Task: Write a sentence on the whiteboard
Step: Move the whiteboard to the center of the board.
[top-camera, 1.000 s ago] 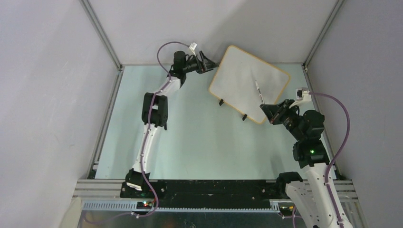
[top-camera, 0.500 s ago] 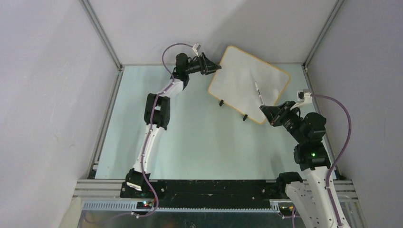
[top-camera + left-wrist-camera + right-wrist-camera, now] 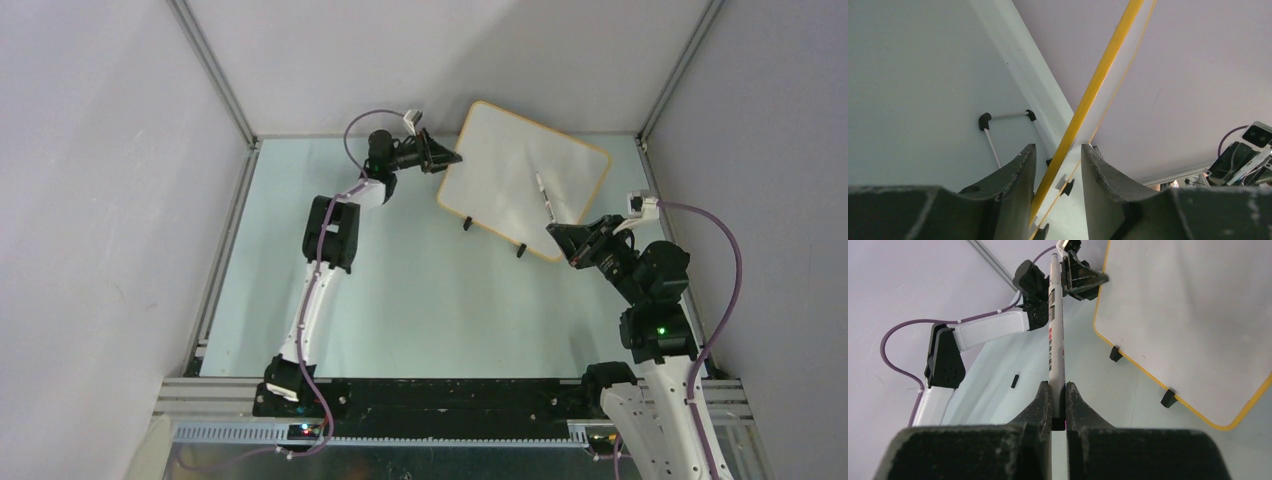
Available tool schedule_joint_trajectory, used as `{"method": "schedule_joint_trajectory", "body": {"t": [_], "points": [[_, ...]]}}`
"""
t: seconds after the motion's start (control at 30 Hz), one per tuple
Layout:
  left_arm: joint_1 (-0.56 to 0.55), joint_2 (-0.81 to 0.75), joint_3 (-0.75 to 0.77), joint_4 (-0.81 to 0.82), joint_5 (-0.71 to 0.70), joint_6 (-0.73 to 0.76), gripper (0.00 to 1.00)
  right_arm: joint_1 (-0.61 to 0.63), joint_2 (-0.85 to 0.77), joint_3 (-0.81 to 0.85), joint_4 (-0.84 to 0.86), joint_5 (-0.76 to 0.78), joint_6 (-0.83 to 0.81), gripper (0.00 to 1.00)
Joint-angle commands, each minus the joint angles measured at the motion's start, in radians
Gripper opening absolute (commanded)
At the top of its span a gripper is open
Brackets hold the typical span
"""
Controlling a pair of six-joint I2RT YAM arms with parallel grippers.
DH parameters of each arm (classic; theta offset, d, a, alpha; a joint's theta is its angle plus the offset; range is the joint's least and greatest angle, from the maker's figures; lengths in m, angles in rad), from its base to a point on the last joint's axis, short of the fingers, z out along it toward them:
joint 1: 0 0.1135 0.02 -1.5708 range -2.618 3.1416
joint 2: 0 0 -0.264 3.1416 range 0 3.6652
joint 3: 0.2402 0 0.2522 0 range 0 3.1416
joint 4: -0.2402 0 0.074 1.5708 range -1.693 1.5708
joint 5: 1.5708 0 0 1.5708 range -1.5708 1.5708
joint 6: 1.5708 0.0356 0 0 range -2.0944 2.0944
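Observation:
The whiteboard [image 3: 525, 180] stands tilted at the back of the table on two black feet, and its face looks blank; the sentence is not in view. My left gripper [image 3: 447, 160] is at the board's left edge. In the left wrist view its jaws [image 3: 1058, 146] straddle the yellow rim [image 3: 1088, 100], still open with gaps on both sides. My right gripper [image 3: 560, 232] is in front of the board's lower right corner, shut on a white marker [image 3: 543, 197]. The marker [image 3: 1054, 325] points up and away from the right gripper [image 3: 1058, 384], in front of the whiteboard [image 3: 1188, 315].
Grey cage walls and metal corner posts [image 3: 215, 75] close in the pale green table [image 3: 420, 290]. The board's black feet [image 3: 466, 217] rest on the table. A small black piece [image 3: 1014, 381] lies on the table left of the marker.
My left gripper has shifted toward the front of the table at the board's left edge, and its jaws have narrowed around the rim. The right arm has shifted slightly, with the marker still in its grip.

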Motion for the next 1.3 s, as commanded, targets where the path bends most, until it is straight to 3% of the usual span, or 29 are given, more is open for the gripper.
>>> {"method": "schedule_joint_trajectory", "body": {"t": [0.0,0.27,0.6,0.9,1.03,1.27], "points": [[0.013,-0.052,-0.048,0.230,0.038,-0.119,0.41,-0.003,-0.011,0.041,0.021,-0.023,0.019,0.00],[0.019,-0.127,-0.216,0.391,0.059,-0.199,0.25,-0.003,-0.014,0.040,0.022,-0.032,0.029,0.00],[0.038,-0.167,-0.338,0.582,0.059,-0.305,0.13,-0.004,-0.033,0.041,0.001,-0.038,0.025,0.00],[0.081,-0.311,-0.612,0.661,0.101,-0.238,0.02,-0.004,-0.036,0.040,-0.011,-0.042,0.021,0.00],[0.113,-0.351,-0.699,0.760,0.087,-0.283,0.00,-0.004,-0.033,0.039,-0.008,-0.043,0.020,0.00],[0.142,-0.364,-0.725,0.775,0.127,-0.288,0.00,-0.003,-0.034,0.039,-0.020,-0.046,0.018,0.00]]}}
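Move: Between the left hand's half-open fingers stands the left edge of the whiteboard; its middle lies about 15 cm to the right, some 6 cm back and about level. The board's left foot is roughly 13 cm back, 2 cm right and 12 cm below, its right foot 18 cm back, 13 cm right and just as low. From the right hand, which holds the marker, the whiteboard's middle is about 24 cm ahead, 1 cm left and 17 cm lower. Closing on the whiteboard's left edge, the left fingers pinch it while the hand already eases back and down a little. It then drags the edge back towards the robot and increasingly to the left, about 8 cm each way in all, the last stretch mostly leftward and slightly up again; the wrist barely turns. ##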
